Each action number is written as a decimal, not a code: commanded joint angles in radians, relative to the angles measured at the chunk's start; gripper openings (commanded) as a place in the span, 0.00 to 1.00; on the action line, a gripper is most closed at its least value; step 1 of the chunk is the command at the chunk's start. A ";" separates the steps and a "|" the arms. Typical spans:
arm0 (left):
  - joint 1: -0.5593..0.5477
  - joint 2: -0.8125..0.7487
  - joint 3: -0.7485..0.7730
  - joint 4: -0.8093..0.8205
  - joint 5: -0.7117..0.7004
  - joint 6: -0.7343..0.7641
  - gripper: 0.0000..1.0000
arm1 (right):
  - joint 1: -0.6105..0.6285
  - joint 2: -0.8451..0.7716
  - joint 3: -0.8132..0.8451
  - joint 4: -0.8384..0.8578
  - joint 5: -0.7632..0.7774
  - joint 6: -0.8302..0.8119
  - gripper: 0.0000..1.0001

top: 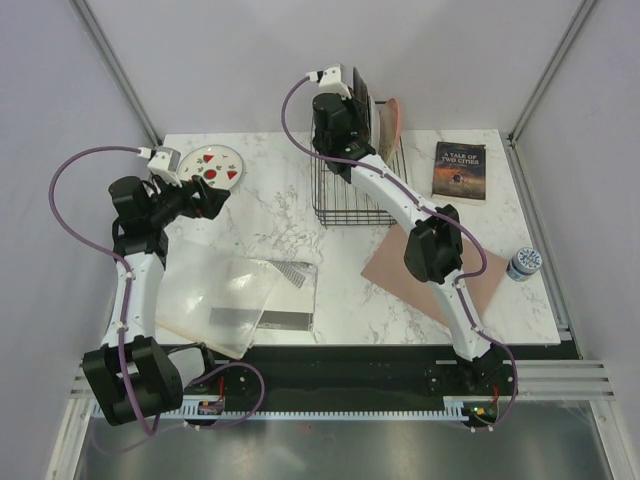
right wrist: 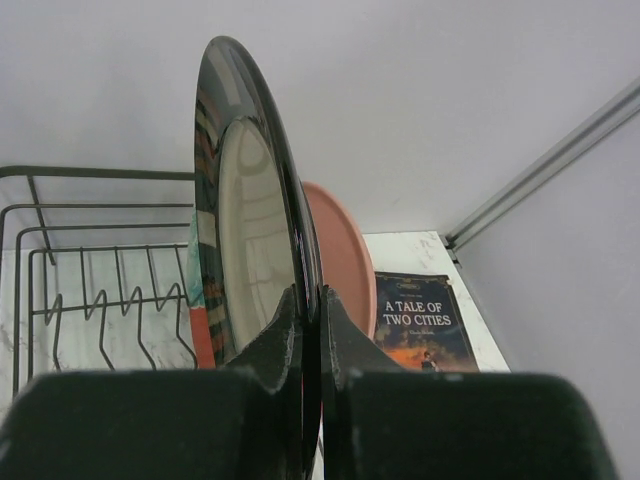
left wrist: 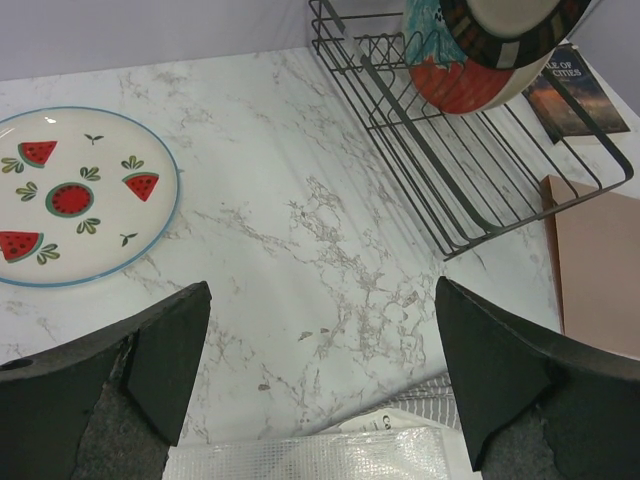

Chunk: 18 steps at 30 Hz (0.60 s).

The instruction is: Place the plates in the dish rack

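Observation:
My right gripper is shut on the rim of the dark-rimmed, cream-centred plate and holds it upright on edge over the back of the black wire dish rack. A pink plate stands just behind it. A strip of the red and teal plate shows on its other side. In the top view the right gripper is at the rack's far end. The white plate with red fruit marks lies flat on the table. My left gripper is open and empty, just short of it.
A dark paperback book lies right of the rack. A pinkish-brown mat lies under the right arm. A small blue and white jar stands at the right edge. A clear plastic bag and striped cloth lie front left.

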 commanded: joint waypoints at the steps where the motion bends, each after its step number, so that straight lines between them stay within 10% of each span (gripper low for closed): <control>1: -0.002 -0.015 -0.009 0.021 -0.003 0.032 1.00 | 0.005 -0.029 0.046 0.140 0.048 -0.036 0.00; 18: -0.002 0.022 -0.007 -0.040 -0.051 0.035 1.00 | -0.038 0.092 0.071 0.043 -0.031 0.041 0.00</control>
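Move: The right hand holds the black-rimmed plate on edge above the dish rack. The free slot it goes for is about 3 cm ahead, straight in line sideways and some 20 cm below. The red-and-teal plate stands about 1 cm ahead and 4 cm to the right, 15 cm lower; the pink plate is about 1 cm ahead and 9 cm to the right. From the left hand, the slot is about 24 cm ahead, 30 cm right and 16 cm down. Right hand, still pinching the black-rimmed plate, lowers it about 8 cm and slightly forward into the rack. ##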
